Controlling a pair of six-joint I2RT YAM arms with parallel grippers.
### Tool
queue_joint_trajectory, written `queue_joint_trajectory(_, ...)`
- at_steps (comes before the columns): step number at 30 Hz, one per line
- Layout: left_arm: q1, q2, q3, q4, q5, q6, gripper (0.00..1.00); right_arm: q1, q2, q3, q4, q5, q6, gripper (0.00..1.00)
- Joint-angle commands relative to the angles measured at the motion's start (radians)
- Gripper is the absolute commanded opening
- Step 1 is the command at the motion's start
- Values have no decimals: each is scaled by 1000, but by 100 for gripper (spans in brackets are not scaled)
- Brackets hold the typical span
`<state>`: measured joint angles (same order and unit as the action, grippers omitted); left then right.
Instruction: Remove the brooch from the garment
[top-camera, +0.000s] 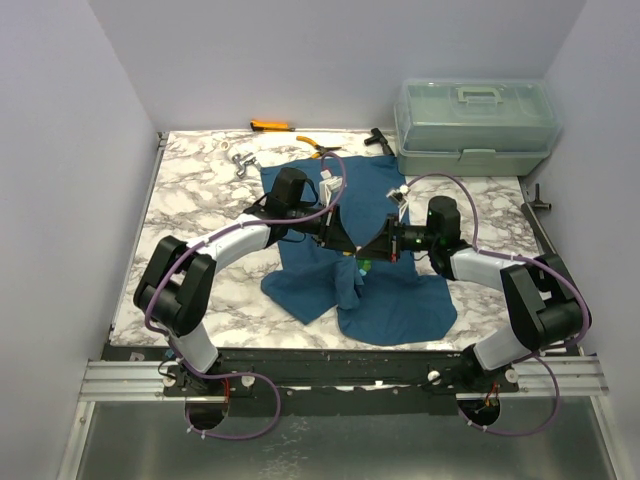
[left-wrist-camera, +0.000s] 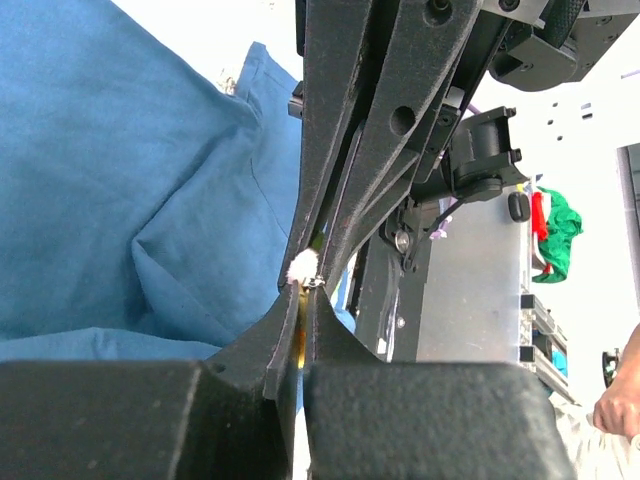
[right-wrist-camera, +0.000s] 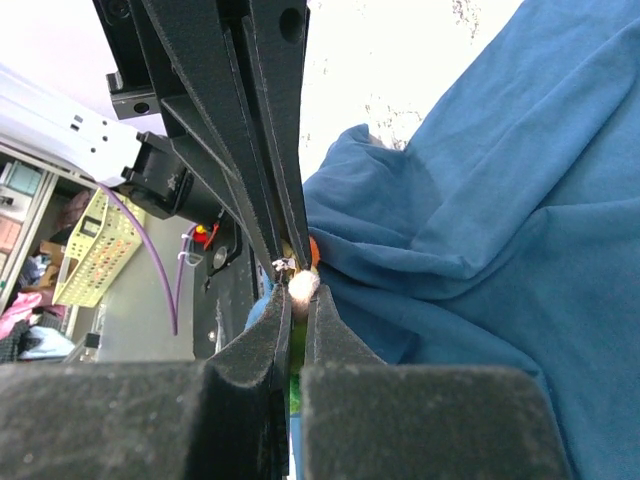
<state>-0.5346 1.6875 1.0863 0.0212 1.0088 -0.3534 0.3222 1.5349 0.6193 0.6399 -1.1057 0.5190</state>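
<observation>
The garment is a teal-blue T-shirt spread on the marble table, with one fold pulled up in the middle. Over that fold my two grippers meet tip to tip. The brooch, a small cluster of green and yellow beads, sits right at the tips. My left gripper is shut, with a pale bead and a metal clasp of the brooch at its tips. The right gripper is shut on the brooch from the opposite side. Cloth bunches against it.
A clear lidded plastic box stands at the back right. An orange-handled tool, pliers and a black tool lie along the far edge, with a small metal piece at the back left. White walls enclose the table.
</observation>
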Motion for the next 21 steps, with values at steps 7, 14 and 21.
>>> queue_joint_trajectory(7,19,11,11,-45,64,17,20,4,-33,-6,30,6,-13,0)
queue_joint_trajectory(14,40,-15,3,9,88,-18,31,5,-32,-5,24,7,-17,0)
queue_joint_trajectory(21,64,-25,-18,59,96,-57,35,4,-32,-4,22,10,-20,0)
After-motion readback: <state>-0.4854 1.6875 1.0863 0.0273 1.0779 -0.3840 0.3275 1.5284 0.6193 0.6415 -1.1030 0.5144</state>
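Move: The left fingers are already shut on the brooch's yellow petal; the flower's middle lies about 2 cm to the right, 1 cm back and 2 cm below that hand. The right fingertips, gripping the brooch's other side, are some 2 cm to the left hand's right, level fore and aft. The garment's gathered fold is roughly 6 cm back, 1 cm left and 6 cm lower. From the right hand, the brooch's middle is about 1 cm back, level sideways, 2 cm below. Leftward and a little up, the left hand eases back along its own fingers by about 1.5 cm, opening from nearly shut to about a third as it lets go of the yellow petal and draws away from the right fingertips. The right hand stays in place, keeping its pinch on the brooch. ##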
